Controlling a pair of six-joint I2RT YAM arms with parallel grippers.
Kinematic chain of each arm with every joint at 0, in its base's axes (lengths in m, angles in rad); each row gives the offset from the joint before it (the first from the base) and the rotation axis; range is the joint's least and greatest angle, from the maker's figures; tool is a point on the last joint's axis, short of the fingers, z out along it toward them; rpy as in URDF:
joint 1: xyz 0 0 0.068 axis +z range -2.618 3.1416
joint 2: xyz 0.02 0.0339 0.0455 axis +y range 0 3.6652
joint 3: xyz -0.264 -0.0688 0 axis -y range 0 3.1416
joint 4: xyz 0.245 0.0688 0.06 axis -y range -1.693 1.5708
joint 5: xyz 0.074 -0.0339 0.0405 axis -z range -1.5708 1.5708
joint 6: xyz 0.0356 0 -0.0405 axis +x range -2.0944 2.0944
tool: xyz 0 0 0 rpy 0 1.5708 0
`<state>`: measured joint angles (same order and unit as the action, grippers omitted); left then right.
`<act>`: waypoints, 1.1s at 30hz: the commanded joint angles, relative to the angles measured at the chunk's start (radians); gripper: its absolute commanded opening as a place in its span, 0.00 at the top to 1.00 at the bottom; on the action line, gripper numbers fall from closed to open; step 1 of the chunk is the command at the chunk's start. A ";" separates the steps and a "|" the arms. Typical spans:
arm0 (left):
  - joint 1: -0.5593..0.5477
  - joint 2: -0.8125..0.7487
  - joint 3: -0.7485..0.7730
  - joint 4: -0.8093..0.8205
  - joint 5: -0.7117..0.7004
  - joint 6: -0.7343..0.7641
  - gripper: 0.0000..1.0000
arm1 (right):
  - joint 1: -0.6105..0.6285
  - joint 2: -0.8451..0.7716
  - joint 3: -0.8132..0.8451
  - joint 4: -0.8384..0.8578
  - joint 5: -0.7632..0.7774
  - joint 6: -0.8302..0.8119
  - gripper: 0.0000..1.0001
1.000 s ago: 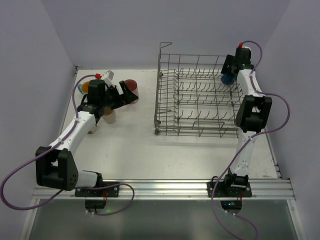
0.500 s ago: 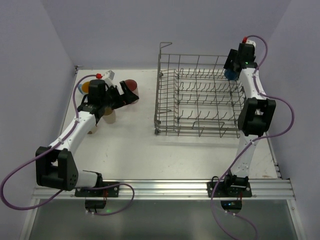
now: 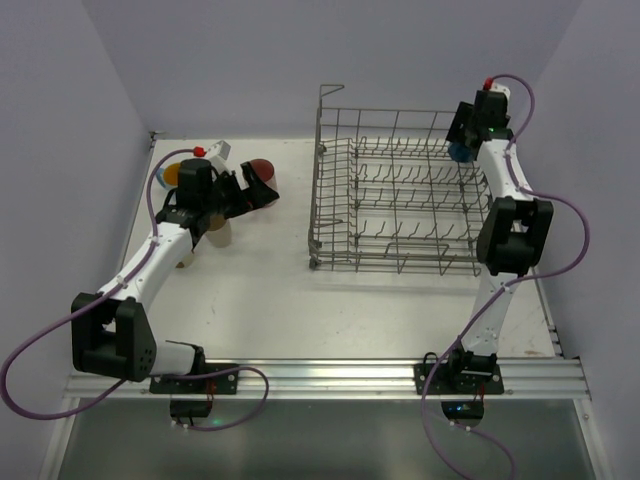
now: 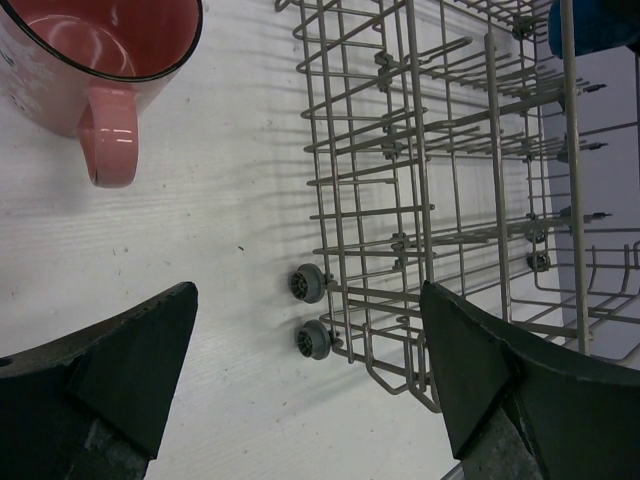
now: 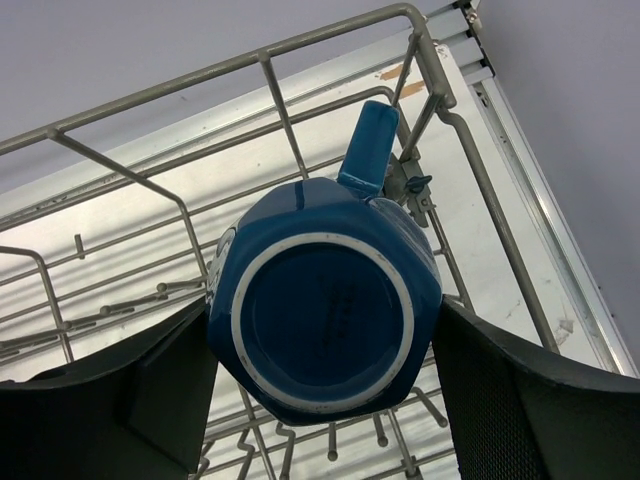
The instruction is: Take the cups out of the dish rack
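Observation:
The grey wire dish rack (image 3: 395, 200) stands at the right half of the table. My right gripper (image 3: 461, 146) is shut on a dark blue mug (image 5: 325, 310) above the rack's far right corner; its base faces the right wrist camera and both fingers (image 5: 120, 400) press its sides. My left gripper (image 3: 255, 190) hangs open and empty at the far left, beside a pink-red cup (image 4: 100, 50) standing upright on the table. A light blue mug with orange inside (image 3: 170, 174) and beige cups (image 3: 218, 233) stand around the left arm.
The rack's two small wheels (image 4: 310, 310) rest on the white table in front of the left gripper (image 4: 310, 380). Purple walls close in the back and both sides. A metal rail (image 3: 330, 378) runs along the near edge.
The right arm has raised the dark blue mug up toward the rack's far right corner, and is still moving. The left arm has not moved.

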<state>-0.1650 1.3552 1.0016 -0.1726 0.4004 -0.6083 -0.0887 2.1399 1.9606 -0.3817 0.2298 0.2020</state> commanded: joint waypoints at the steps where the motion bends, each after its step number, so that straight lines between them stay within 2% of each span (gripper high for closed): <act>1: -0.007 -0.027 0.037 0.015 0.018 0.015 0.04 | 0.024 -0.152 0.000 0.096 0.042 0.023 1.00; 12: -0.008 -0.062 0.051 -0.016 0.034 0.024 0.04 | 0.044 -0.231 -0.046 0.093 0.068 0.034 1.00; 20: -0.019 -0.057 0.118 -0.031 0.057 0.024 0.04 | 0.075 -0.314 -0.114 0.063 0.048 0.069 1.00; 29: -0.111 -0.008 0.270 -0.034 0.072 -0.001 0.06 | 0.153 -0.377 -0.150 -0.017 0.019 0.131 1.00; 33: -0.157 0.068 0.322 0.016 0.170 -0.039 0.06 | 0.165 -0.419 -0.210 -0.019 -0.041 0.194 1.00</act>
<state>-0.2951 1.3735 1.2701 -0.1944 0.4744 -0.6174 0.0727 1.8248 1.7622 -0.4603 0.2298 0.3267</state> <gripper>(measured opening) 0.942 0.792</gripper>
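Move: My right hand already grips the upside-down blue mug; my open left gripper, which it is being brought towards, is roughly 55 cm to its left and 22 cm back, at about the same height. The rack's back right corner is about 10 cm ahead of the right hand, 9 cm right and 8 cm lower. From my left hand, the blue mug is about 22 cm ahead and 55 cm right; the red mug stands some 12 cm ahead, 2 cm left and 14 cm below. Keeping its grip on the blue mug, my right hand first lifts about 5 cm above the rack's back right part, then swings left about 10 cm and back some 7 cm towards my left hand, still rising slightly. My left hand, fingers still wide, rises about 11 cm away from the red mug, drifts right towards the rack, and tips up and turns clockwise about 10 degrees each. ##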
